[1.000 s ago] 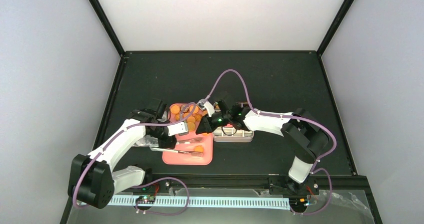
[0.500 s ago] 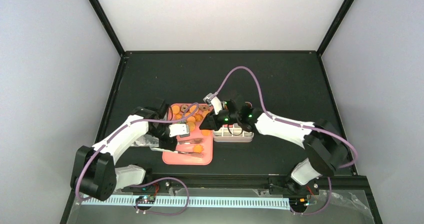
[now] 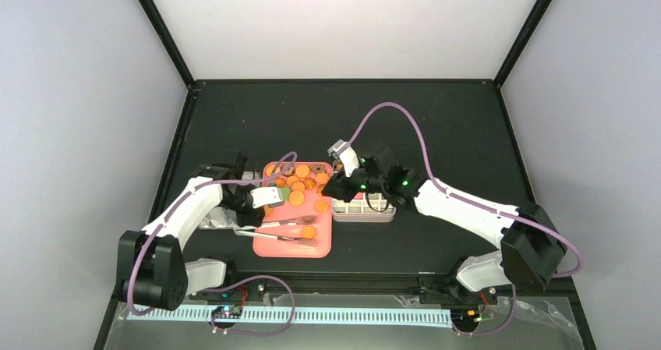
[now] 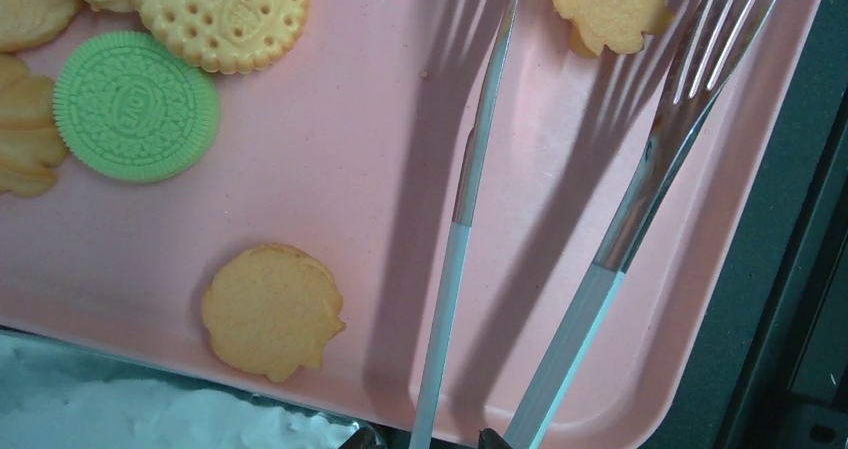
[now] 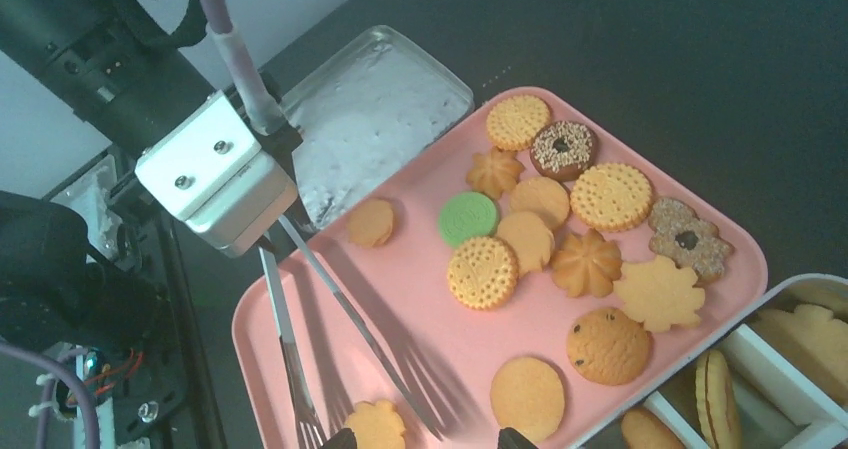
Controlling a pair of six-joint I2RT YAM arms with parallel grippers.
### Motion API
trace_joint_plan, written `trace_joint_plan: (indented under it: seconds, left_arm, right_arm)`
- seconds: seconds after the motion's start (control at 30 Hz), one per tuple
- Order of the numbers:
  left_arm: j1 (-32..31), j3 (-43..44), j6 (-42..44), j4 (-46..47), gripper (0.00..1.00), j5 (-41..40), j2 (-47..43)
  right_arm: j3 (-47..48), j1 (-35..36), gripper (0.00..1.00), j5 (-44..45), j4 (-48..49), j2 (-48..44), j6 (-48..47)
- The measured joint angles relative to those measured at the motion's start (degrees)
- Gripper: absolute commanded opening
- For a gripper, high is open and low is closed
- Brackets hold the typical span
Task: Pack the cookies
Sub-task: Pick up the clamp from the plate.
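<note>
The cookies [image 5: 540,219] lie mostly in a heap at the far end of the pink tray [image 5: 420,319]: golden rounds, flower shapes, a green one [image 4: 135,106] and brown rings. My left gripper [image 4: 420,439] is shut on fork-ended tongs [image 4: 455,219], whose arms spread over the tray's near end. A flower cookie [image 5: 375,424] lies between the fork ends, untouched. My right gripper [image 5: 425,437] hangs open above the tray's right edge, beside a plain round cookie [image 5: 527,397], with nothing between its fingers. In the top view the left gripper [image 3: 243,224] sits left of the tray and the right gripper [image 3: 327,190] at its right side.
A white gridded tin [image 5: 800,369] stands against the tray's right side, with a few cookies in its cells. A silvery foil-lined tray [image 5: 370,119] sits left of the pink tray, under my left arm. Purple cables loop above both wrists.
My right gripper has opened and drawn back to the right, off the cookie heap. My left arm has pulled slightly left, and the tongs' arms have stayed about as far apart.
</note>
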Motion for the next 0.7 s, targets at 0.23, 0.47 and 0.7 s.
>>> trace_joint_plan:
  seconds: [0.23,0.47,0.7]
  left_arm:
    - [0.0,-0.7,1.4,2.1,0.25,0.1,5.0]
    - [0.0,-4.0,2.5,5.2,0.15,-0.7,5.9]
    - [0.0,-4.3,3.9,6.1,0.02,-1.3,5.3]
  right_arm:
    - [0.0,0.1,0.41,1.1,-1.9,0.2,-2.0]
    - [0.0,0.1,0.40,1.7,-2.1,-0.7,-3.0]
    - [0.0,0.5,0.38,2.0,-2.1,-1.0,-3.7]
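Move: The clamp lies on the left side of the plate, partly under the left fingers; its middle is about 5 cm to their right, 2 cm back and 4 cm lower. The lone round cookie is 4 cm ahead and 4 cm right, the green cookie 8 cm ahead and 9 cm right, the flower cookie 4 cm back and 14 cm right. From the right hand the clamp is some 13 cm left, 13 cm back and 16 cm below. The left hand sinks about 3.5 cm onto the clamp, then closes its fingers, pinching the farther arm's handle. ##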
